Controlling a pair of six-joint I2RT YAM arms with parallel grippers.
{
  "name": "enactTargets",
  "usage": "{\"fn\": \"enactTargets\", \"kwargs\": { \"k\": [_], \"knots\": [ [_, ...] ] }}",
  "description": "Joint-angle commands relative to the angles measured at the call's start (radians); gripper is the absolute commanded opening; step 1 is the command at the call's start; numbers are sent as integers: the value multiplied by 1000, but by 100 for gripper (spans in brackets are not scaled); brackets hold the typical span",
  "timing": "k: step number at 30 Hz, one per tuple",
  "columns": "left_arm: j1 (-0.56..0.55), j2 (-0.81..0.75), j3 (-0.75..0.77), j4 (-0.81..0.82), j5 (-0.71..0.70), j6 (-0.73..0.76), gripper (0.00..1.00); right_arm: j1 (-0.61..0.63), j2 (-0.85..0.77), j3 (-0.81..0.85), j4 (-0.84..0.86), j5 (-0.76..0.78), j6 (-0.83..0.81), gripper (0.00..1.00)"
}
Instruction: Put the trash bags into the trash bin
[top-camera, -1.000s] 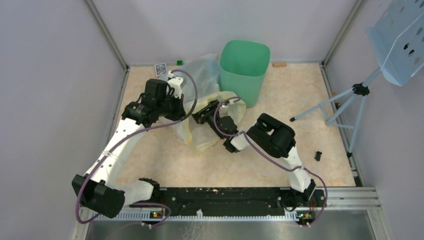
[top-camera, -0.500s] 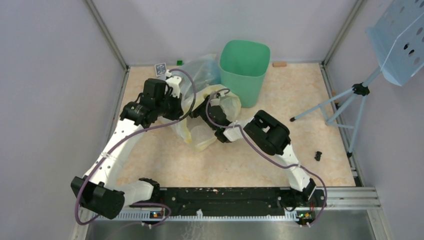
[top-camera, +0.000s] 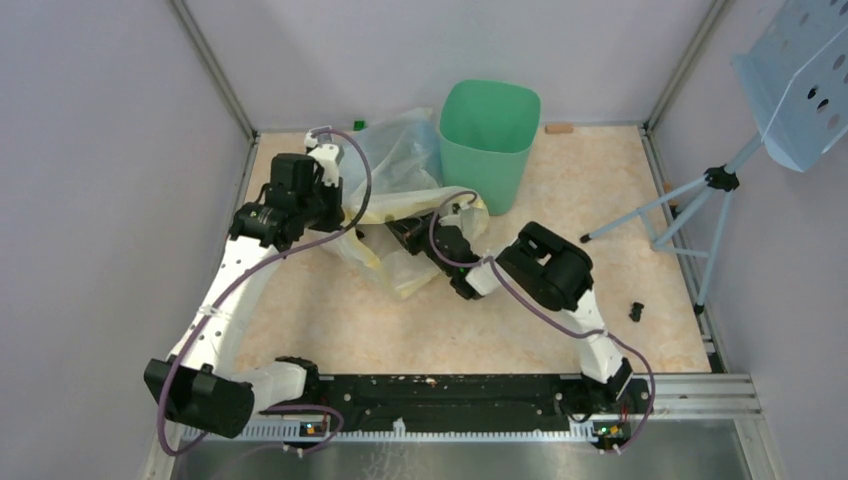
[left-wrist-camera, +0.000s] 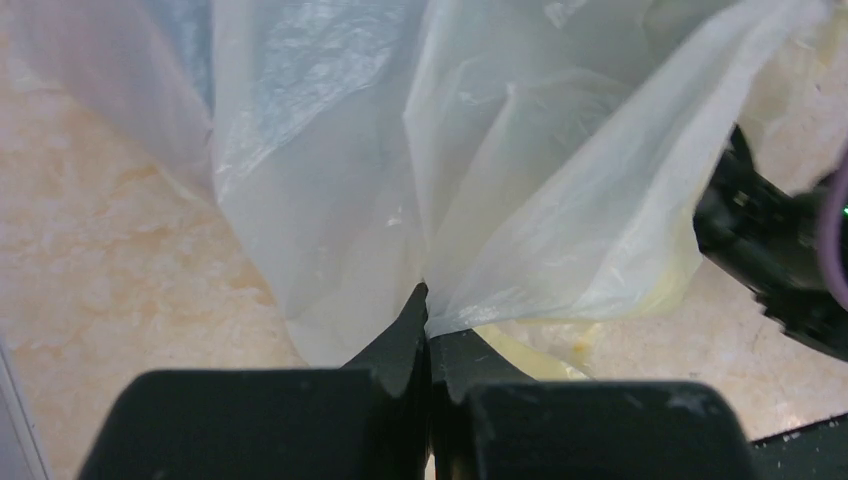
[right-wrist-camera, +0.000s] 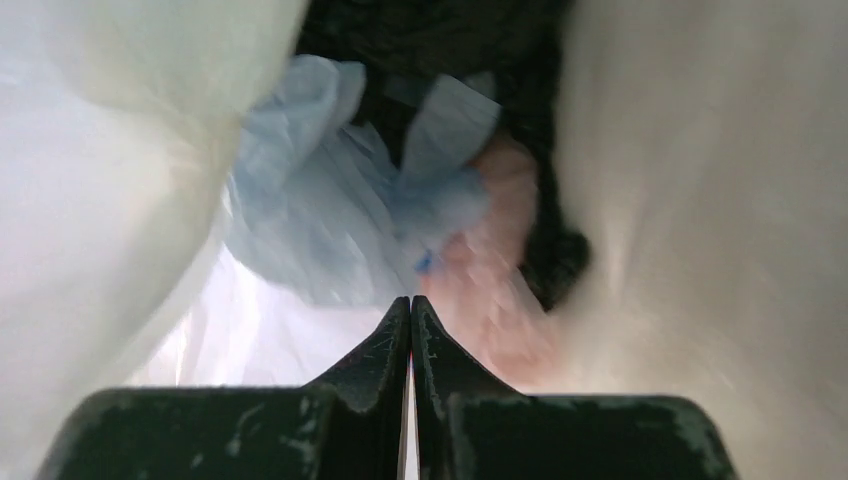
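The mint-green trash bin (top-camera: 488, 140) stands upright at the back of the table. The bigger clear bag with yellow tint (top-camera: 400, 270) lies crumpled to its left, against its side. My left gripper (top-camera: 337, 207) is shut on a fold of this clear bag (left-wrist-camera: 520, 200) and holds it up. My right gripper (top-camera: 398, 233) is inside the clear bag, jaws shut. In the right wrist view a light-blue trash bag (right-wrist-camera: 300, 230) narrows down to the shut tips of my right gripper (right-wrist-camera: 411, 300) and seems pinched there; the view is blurred.
A tripod stand (top-camera: 700, 200) with a pale-blue perforated panel (top-camera: 800, 80) stands at the right. A small black part (top-camera: 636, 312) lies near it. A card (top-camera: 320, 137), a green cube (top-camera: 358, 125) and a wooden block (top-camera: 559, 128) lie along the back wall.
My left gripper has pulled the clear bag up and to the left. My right gripper rose toward the bin half a second ago and has dropped back, lower and left, inside the bag.
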Motion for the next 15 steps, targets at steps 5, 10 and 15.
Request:
{"fn": "enactTargets", "kwargs": {
  "k": [5,10,15],
  "knots": [
    [97,-5,-24,121,-24,-21,0,-4,-282,-341,147,-25,-63,0],
    [104,5,-50,146,2,-48,0,-4,-383,-440,123,-35,-125,0],
    [104,-18,-60,150,65,-51,0,-4,-335,-326,65,-91,-151,49]
  ]
}}
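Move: Right gripper: shut, pointing level forward-left inside the trash bag's mouth. The near lip of the mouth lies about 9 cm back, 4 cm right and 8 cm lower; the coloured plastic is some 9 cm ahead and 2 cm left, slightly lower; the trash bin stands roughly 22 cm ahead and 25 cm right, its middle slightly higher. Left gripper: already pinching the bag's rim, with that lip about level with it, 12 cm right, 20 cm below. Draw the right gripper back and to the right, about 9 cm in all, away from the coloured plastic and out towards the mouth; let it dip slightly, then rise about 3 cm, and part the fingers to nearly half open at the end. Meanwhile keep the left gripper's pinch on the rim and ease it 3 cm left and slightly forward, turning a little counter-clockwise. ##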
